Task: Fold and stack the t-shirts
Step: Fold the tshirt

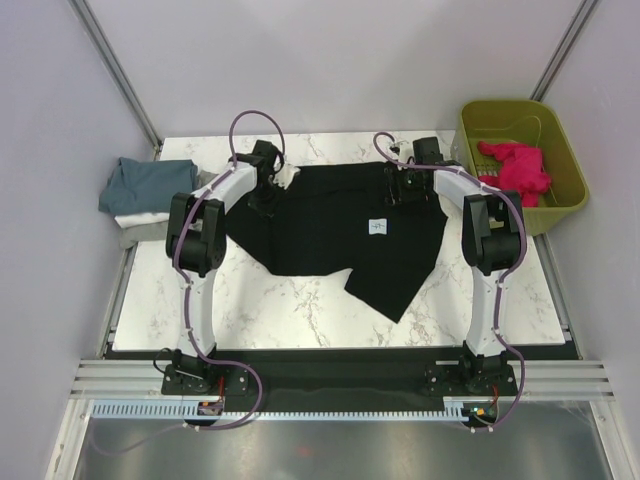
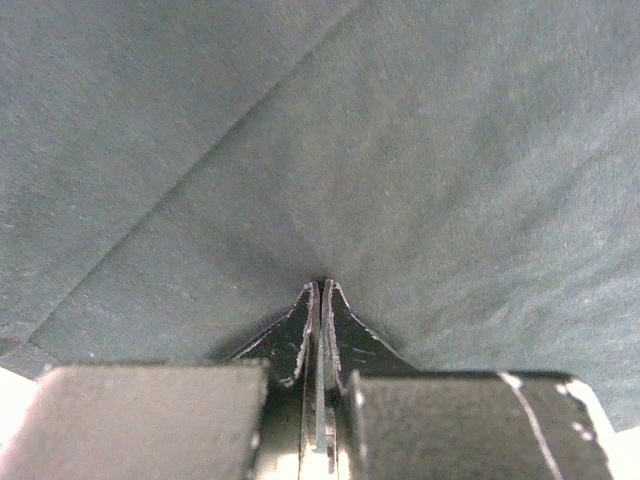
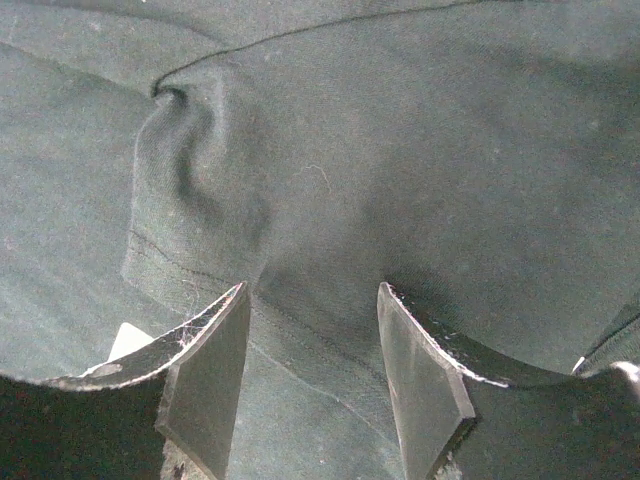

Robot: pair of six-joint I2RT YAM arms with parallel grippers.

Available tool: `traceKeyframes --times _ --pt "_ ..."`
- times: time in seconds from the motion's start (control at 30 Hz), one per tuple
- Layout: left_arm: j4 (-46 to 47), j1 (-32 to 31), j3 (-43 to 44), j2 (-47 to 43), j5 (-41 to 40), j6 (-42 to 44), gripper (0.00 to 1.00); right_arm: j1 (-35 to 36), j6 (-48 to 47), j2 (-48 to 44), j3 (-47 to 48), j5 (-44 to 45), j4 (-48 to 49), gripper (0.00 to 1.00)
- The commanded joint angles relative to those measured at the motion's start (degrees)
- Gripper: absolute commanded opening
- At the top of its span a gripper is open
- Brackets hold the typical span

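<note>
A large black t-shirt (image 1: 330, 245) lies spread on the marble table (image 1: 250, 310), its small white label (image 1: 377, 227) facing up. My left gripper (image 1: 267, 190) is down at the shirt's far left part. In the left wrist view the left gripper (image 2: 320, 288) is shut, with the black cloth (image 2: 400, 150) puckered at its tips. My right gripper (image 1: 402, 188) is at the shirt's far right part. In the right wrist view the right gripper (image 3: 312, 290) stands open, its fingers (image 3: 215, 350) on either side of a stitched hem of the black cloth (image 3: 420, 150).
A pile with a teal-blue shirt (image 1: 150, 182) on top of white (image 1: 145, 217) and grey cloth sits at the table's left edge. An olive-green basket (image 1: 470, 130) at the back right holds a red cloth (image 1: 515, 168). Bare marble shows in front of the shirt.
</note>
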Motion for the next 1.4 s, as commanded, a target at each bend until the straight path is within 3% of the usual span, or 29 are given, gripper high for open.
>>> traceKeyframes --times 0.0,0.33,0.67,0.73,0.77,0.83,0.9,1.1,1.37 --pt "-1.0 0.5 -2.4 -5.8 -1.8 0.5 0.02 0.9 -0.3 2.0 1.2 0.9 0.8 0.62" --pt "-1.3 3.3 -19.0 -24.2 -4.0 1.0 0.02 0.9 -0.4 3.8 2.9 1.7 0.7 0.62" --pt "-10.1 4.4 -33.3 -35.4 -2.5 0.7 0.03 1.0 -0.7 3.6 4.3 1.6 0.2 0.63" --pt "-10.1 4.5 -35.8 -37.1 -3.4 0.8 0.09 0.9 -0.7 3.4 4.3 1.4 0.2 0.63" --pt "-10.2 4.7 -36.1 -37.4 -4.1 0.4 0.22 1.0 -0.6 3.3 4.2 1.4 0.2 0.63" --pt "-10.0 5.2 -35.9 -38.3 -6.5 -1.0 0.36 1.0 -0.7 2.4 4.0 1.4 0.0 0.63" --pt "-9.7 6.5 -34.5 -39.4 -9.1 -1.9 0.42 1.0 -1.6 1.0 2.9 1.5 -0.2 0.63" --pt "-3.7 7.1 -34.3 -44.2 -11.6 0.7 0.45 1.0 -8.7 -11.1 -5.1 0.7 -1.3 0.62" --pt "12.1 7.1 -41.4 -42.8 -6.6 6.2 0.41 3.7 -40.9 -39.1 -33.8 -4.1 -1.0 0.61"
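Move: The black t-shirt's turned-in corner is already pinched by the left hand, almost at table height; the bare table it is taken to lies about 20 cm back and 10 cm left. The shirt's slanting near-left edge crosses some 12 cm back, 4 cm left; the cloth stack sits 28 cm left, level. The right hand, fingers apart on the shirt, has the white label 7 cm back, 3 cm left, and the near sleeve 24 cm back, 3 cm left. The black t-shirt's pinched corner is pulled back and to the left by the left hand, lifted about 7 cm and then partly lowered, some 18 cm back in all; there the fingers open and let go, and the empty hand swings up, forward and farther left. The right hand first stays low on the shirt, creeping slightly forward, then lifts away about 8 cm and draws back, fingers still apart, turning counter-clockwise. ##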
